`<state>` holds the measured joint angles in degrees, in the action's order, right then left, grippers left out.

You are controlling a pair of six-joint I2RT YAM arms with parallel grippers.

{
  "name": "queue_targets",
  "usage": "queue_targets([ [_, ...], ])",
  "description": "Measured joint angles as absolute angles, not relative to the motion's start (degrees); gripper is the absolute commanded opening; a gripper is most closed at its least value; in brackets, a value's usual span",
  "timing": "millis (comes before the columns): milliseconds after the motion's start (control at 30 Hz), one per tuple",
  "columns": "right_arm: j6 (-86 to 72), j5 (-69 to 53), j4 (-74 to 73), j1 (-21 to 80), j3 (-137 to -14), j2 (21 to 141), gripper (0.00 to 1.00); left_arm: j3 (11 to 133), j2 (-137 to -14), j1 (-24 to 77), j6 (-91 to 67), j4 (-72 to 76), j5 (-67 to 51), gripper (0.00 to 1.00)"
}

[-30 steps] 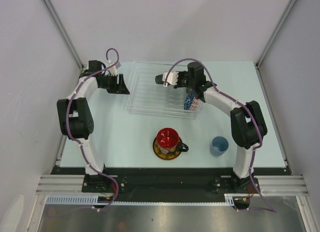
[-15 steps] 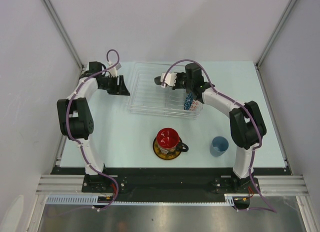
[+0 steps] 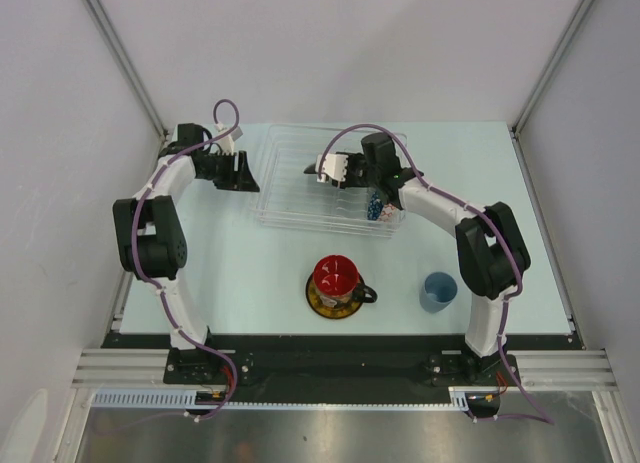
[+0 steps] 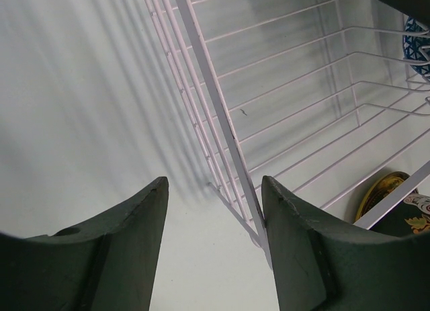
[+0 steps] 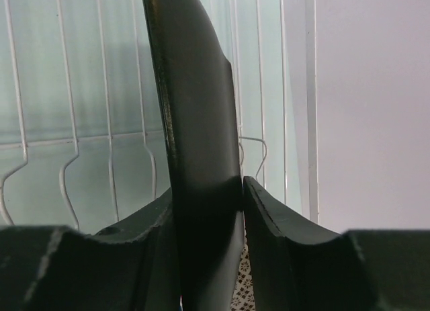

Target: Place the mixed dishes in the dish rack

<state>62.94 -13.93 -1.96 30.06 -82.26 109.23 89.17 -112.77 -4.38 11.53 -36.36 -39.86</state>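
The dish rack (image 3: 300, 188) lies at the back of the table. My right gripper (image 3: 322, 168) hovers over its middle, opening around the black plate (image 3: 308, 167). In the right wrist view the black plate (image 5: 195, 103) stands edge-on between both fingers of my right gripper (image 5: 208, 190), above the rack wires (image 5: 67, 156). A blue patterned bowl (image 3: 374, 206) stands on edge in the rack's right end. My left gripper (image 3: 240, 173) is open beside the rack's left edge, and in the left wrist view this gripper (image 4: 213, 190) has nothing between its fingers. The rack corner (image 4: 232, 156) touches its right finger (image 4: 295, 237).
A red-inside dark cup (image 3: 335, 274) sits on a yellow-brown saucer (image 3: 322, 303) at the front middle. A light blue cup (image 3: 438, 291) stands to its right. Grey walls close in both sides of the table.
My right gripper has carried the black plate a little lower and nearer over the rack. The left arm, bowl and cups have stayed put.
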Motion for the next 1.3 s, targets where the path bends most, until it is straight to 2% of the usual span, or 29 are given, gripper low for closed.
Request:
queue_targets([
  [67, 62.94, -13.87, -2.39, 30.11, -82.17, 109.21, 0.41, 89.17, -112.73, -4.38, 11.62, -36.38, -39.83, 0.62],
  [167, 62.67, -13.82, -3.01, 30.11, -82.17, 109.16, 0.47, 89.17, -112.73, -4.38, 11.62, -36.42, -39.83, 0.62],
  [267, 62.28, -13.74, -5.96, 30.11, -82.08, 109.06, 0.60, 89.17, -112.71, -4.38, 11.60, -36.47, -39.83, 0.62],
  [400, 61.23, -12.82, -8.78, 30.11, -81.87, 108.42, 0.63, 89.14, -112.49, -4.38, 11.66, -36.71, -39.66, 0.62],
  [1167, 58.48, -12.47, -15.66, 29.28, -81.73, 93.60, 0.65, 88.88, -111.42, -4.64, 12.08, -37.47, -39.18, 0.61],
  [1300, 57.34, -12.51, -15.99, 28.91, -81.71, 93.25, 0.66, 88.88, -111.42, -4.62, 11.88, -37.65, -39.40, 0.55],
])
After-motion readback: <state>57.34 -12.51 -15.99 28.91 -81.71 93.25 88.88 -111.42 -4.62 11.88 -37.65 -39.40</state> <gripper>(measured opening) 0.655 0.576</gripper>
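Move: The black plate already stands in the dish rack, its upper edge between the right hand's half-open fingers; its middle is about 5 cm below that hand and nearly straight under it, some 1 cm ahead. The blue bowl stands roughly 9 cm to that hand's right and 6 cm back, 8 cm lower; the brown patterned bowl some 11 cm right and 3 cm ahead, 8 cm lower. From the left hand the plate lies about 20 cm right and 2 cm ahead, about level. The right fingers come free of the black plate's upper edge, spreading from half open to about two-thirds. The hand first eases a couple of centimetres down, back and to the right, then climbs some 10 cm away from the plate while still drifting back and right, ending about 5 cm back and 4 cm right of its start. ##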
